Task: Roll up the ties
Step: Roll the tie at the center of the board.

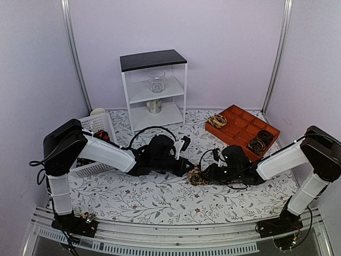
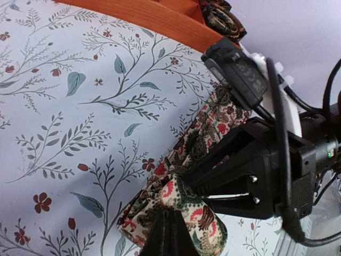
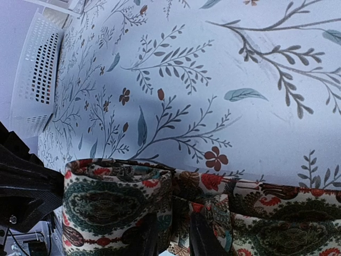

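One of the ties [image 1: 196, 177], cream with red and green paisley, lies partly rolled mid-table between both arms. My left gripper [image 1: 188, 168] comes at it from the left. In the left wrist view the tie's roll [image 2: 194, 210] bulges around my left gripper [image 2: 169, 213], whose fingers are pressed together with their tips buried in the cloth. My right gripper [image 1: 205, 172] meets it from the right. In the right wrist view my right gripper [image 3: 175, 210] stands narrowly apart with folds of the tie [image 3: 106, 200] pinched between its fingers. The tie's far end is hidden.
An orange compartment tray [image 1: 234, 120] at the back right holds several rolled ties [image 1: 217, 121]. A white basket [image 1: 97, 127] sits at the left. A white shelf [image 1: 153, 60] at the back carries a glass jar [image 1: 156, 81] and a tin [image 1: 154, 105].
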`<state>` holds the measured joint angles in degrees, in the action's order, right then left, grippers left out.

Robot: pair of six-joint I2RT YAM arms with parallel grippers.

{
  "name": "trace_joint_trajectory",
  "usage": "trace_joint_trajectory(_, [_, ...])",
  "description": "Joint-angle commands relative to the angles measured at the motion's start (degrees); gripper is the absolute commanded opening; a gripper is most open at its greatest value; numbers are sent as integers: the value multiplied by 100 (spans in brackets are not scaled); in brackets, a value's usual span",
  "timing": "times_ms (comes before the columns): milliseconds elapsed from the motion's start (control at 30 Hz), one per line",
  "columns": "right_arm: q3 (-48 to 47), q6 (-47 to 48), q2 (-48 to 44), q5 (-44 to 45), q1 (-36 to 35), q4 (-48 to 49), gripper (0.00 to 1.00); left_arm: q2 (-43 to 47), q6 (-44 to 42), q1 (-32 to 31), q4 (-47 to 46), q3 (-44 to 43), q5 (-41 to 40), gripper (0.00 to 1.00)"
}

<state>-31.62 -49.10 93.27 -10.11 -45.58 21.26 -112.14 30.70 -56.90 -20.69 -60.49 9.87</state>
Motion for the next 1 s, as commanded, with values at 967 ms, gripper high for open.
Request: trace_joint_trajectory(967, [162, -108, -1051, 200, 139, -374, 54, -679, 101, -263, 161, -847, 142, 0])
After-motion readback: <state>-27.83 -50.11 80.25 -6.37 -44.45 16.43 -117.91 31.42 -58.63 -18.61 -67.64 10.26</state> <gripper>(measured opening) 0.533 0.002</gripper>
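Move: The rolled part of the tie lies under and just beyond the left hand's shut fingertips: about 2 cm to the right, 1 cm back and 3 cm below. From the right hand it sits some 4 cm to the left, 1 cm back and about level. The unrolled tail runs off to the right, its middle about 6 cm right of the right hand and 2 cm back. The red tray is about 21 cm ahead and 15 cm to the right of that hand. Rolling the tie on to the right, the left hand keeps its shut fingers against the roll's left and upper side, dipping about 1 cm and then travelling some 3 cm right towards the tail. The right hand goes some 3 cm right ahead of the roll, then rises about 4 cm clear of the tail, its fingers spreading from slightly open to half open. ##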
